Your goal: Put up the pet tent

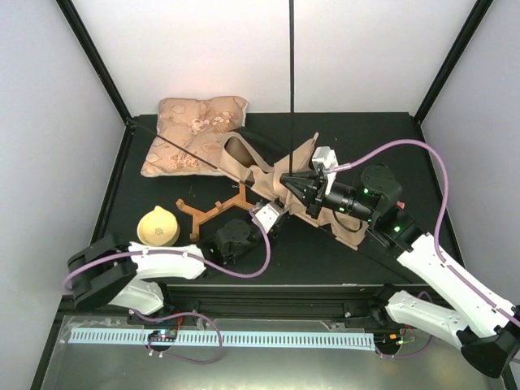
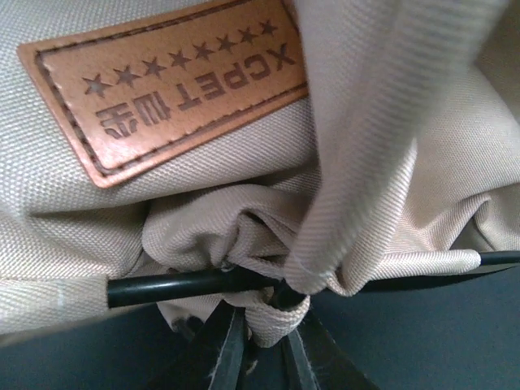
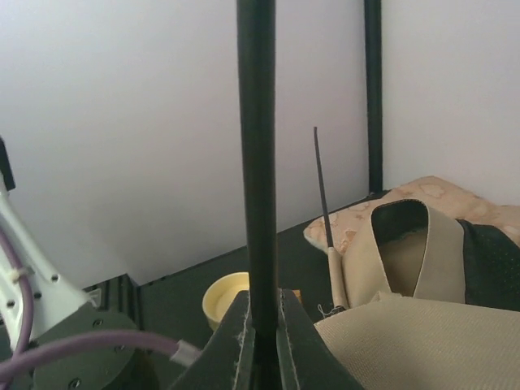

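Note:
The pet tent [image 1: 280,172], tan canvas with black lining, lies crumpled mid-table. My right gripper [image 1: 297,185] is held above it, shut on a thin black pole [image 1: 291,81] that rises steeply; the right wrist view shows that pole [image 3: 256,162] clamped between my right gripper's [image 3: 262,313] fingers. My left gripper [image 1: 262,213] is at the tent's near edge. The left wrist view shows my left gripper [image 2: 264,329] closed around a tan webbing loop [image 2: 280,323] where another black pole [image 2: 179,286] passes. A brown leather label [image 2: 175,81] sits above it.
A floral cushion [image 1: 195,134] lies at the back left with a second pole [image 1: 179,146] slanting across it. A yellow bowl [image 1: 158,226] and a brown wooden cross piece [image 1: 215,210] sit left of my left gripper. Black frame posts [image 1: 93,57] stand at the table's corners.

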`<state>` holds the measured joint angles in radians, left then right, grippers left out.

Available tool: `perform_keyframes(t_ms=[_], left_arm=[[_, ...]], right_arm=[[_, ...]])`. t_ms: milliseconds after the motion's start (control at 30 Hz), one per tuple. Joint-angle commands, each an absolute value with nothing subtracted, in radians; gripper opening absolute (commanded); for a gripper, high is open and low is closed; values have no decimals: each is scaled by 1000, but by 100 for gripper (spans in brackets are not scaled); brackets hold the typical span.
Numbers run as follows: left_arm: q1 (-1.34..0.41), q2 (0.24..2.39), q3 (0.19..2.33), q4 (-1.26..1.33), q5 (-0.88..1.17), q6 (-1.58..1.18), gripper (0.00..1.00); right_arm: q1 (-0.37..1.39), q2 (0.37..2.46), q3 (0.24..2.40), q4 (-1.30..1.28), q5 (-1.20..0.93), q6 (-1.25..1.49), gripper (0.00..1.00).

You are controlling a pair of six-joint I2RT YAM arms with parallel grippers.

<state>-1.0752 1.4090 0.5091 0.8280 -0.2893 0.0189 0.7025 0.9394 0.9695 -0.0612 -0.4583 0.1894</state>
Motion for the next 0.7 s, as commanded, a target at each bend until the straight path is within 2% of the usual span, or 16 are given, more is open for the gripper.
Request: perform_keyframes(t_ms=[0,133,200,433,667], left_arm=[[-1065,1289,527,639,-373,-222,16],[-1065,1179,470,517,-307,-314,48],[-1065,1137,453,442,-289,-358,59],[-1067,934,404,292,-236,-380,63],[-1014,766,542,24,-157,-410,66]], right_arm=[[699,948,863,-235,-513,243,1],[699,939,810,-198,-503,246,1],[699,933,780,-171,-502,254,1],[699,899,685,-86,-522,265,1],[699,832,569,-10,-531,256,1]])
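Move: The tent's pole crossing is still pinched, with its canvas loop, in the left fingers. From there the wooden stand lies some 18 cm left, 3 cm farther out and 16 cm below. The yellow bowl lies about 36 cm left, 3 cm back and 15 cm below. The pillow lies about 26 cm left, 24 cm ahead and 14 cm below. From the right hand, which grips an upright black pole, the crossing is about 2 cm left, 3 cm ahead and 18 cm below. The tent's pole crossing comes free as the left fingers open wide; that hand dips a little, then draws off to the left about 8 cm and back about 4, rising slightly at the end and rolling some 20 degrees. The black pole stays gripped in the right hand, which lowers it with the tent towards the table by about 11 cm, fast at first, then edging slightly back. ##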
